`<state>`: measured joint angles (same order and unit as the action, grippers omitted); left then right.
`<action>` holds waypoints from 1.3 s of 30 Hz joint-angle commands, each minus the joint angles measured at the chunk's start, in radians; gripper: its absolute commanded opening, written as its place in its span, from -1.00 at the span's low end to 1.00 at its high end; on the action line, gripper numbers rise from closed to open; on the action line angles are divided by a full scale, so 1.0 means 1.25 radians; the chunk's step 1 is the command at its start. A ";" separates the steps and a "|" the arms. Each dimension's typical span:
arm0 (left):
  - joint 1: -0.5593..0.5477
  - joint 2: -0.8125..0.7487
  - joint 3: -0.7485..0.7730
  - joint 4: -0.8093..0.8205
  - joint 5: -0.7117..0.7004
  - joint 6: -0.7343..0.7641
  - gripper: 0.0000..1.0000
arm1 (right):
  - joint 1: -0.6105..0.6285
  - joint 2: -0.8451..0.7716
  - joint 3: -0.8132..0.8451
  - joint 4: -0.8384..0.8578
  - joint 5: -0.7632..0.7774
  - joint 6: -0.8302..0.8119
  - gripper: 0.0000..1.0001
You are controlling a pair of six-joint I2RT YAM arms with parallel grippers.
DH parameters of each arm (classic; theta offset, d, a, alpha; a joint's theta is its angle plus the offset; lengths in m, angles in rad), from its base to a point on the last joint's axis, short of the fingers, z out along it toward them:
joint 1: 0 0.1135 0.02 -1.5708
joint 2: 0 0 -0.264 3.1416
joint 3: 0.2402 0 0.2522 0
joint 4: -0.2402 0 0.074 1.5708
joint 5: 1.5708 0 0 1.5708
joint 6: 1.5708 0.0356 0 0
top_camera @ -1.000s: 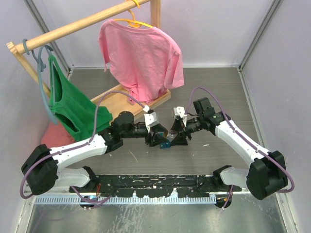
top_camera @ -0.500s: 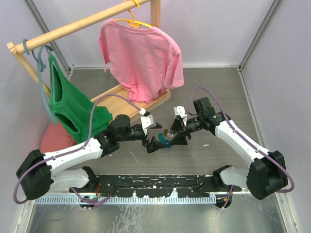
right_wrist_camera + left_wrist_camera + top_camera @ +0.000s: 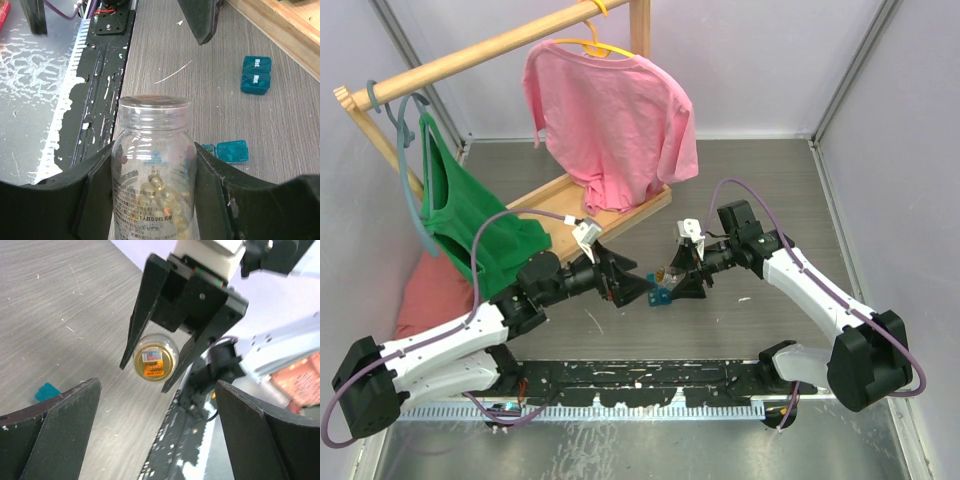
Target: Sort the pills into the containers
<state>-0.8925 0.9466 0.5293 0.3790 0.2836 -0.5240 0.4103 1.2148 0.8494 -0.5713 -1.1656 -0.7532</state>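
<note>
My right gripper (image 3: pixel 155 172) is shut on a clear bottle (image 3: pixel 154 135) with yellowish pills (image 3: pixel 162 192) in its lower part. In the top view this bottle (image 3: pixel 661 273) hangs well above the table at the centre. Its round gold end (image 3: pixel 156 362) faces the left wrist view, between the right gripper's fingers (image 3: pixel 145 310). My left gripper (image 3: pixel 160 440) stands wide open with nothing in it, a short way left of the bottle (image 3: pixel 638 288). Two teal containers lie on the table: a closed one (image 3: pixel 256 75) and one with its lid open (image 3: pixel 232 151), under the bottle (image 3: pixel 660 297).
A wooden clothes rack (image 3: pixel 570 205) stands at the back left with a pink shirt (image 3: pixel 610 120) and a green top (image 3: pixel 470 220). A red cloth (image 3: pixel 435 290) lies by the left wall. A black rail (image 3: pixel 640 380) runs along the near edge.
My left gripper has opened wide and drawn back to the left, away from the bottle. The right gripper and bottle have not moved.
</note>
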 commanded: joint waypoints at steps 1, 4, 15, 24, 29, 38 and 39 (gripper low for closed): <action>-0.008 -0.037 -0.011 0.058 -0.124 -0.265 0.93 | 0.000 -0.014 0.037 0.026 -0.032 0.004 -0.98; -0.073 -0.054 -0.001 0.002 -0.241 -0.322 0.84 | 0.000 -0.014 0.037 0.027 -0.032 0.004 -0.98; -0.226 0.022 0.120 -0.191 -0.533 -0.449 0.71 | 0.000 -0.012 0.037 0.027 -0.033 0.004 -0.98; -0.226 0.088 0.175 -0.187 -0.542 -0.443 0.49 | -0.001 -0.012 0.037 0.027 -0.035 0.005 -0.98; -0.226 0.100 0.184 -0.177 -0.544 -0.442 0.40 | -0.001 -0.011 0.036 0.027 -0.034 0.004 -0.98; -0.226 0.123 0.200 -0.182 -0.544 -0.442 0.34 | 0.000 -0.012 0.036 0.027 -0.035 0.005 -0.98; -0.225 0.126 0.201 -0.182 -0.544 -0.441 0.32 | 0.000 -0.013 0.036 0.026 -0.035 0.004 -0.98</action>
<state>-1.1713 1.0996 0.7280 0.1200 -0.3641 -1.0683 0.4103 1.2148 0.8494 -0.5686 -1.1728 -0.7528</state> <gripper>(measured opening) 0.669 0.592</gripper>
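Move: The lid of the pill bottle faces the open left hand, about 6 cm to its right, 1 cm ahead and 2 cm lower. On the table, some 17 cm below that hand, the open teal pillbox lies about 5 cm right and 2 cm back, and the closed teal pillbox about 8 cm left and 2 cm ahead. The right hand holds the bottle by its body; the lid is level with it front to back, about 4 cm to its left and 3 cm above. The right hand keeps its grip on the bottle and holds still, while no touch of the left fingers on the lid can be seen yet. The left hand first eases back about 1.5 cm with a slight rise, then comes forward and down as it works right to the lid, ending some 3 cm right of its start. Its wrist turns some 35 degrees, swinging counter-clockwise and tipping down, and the wide-open fingers narrow by about a third around the lid. ##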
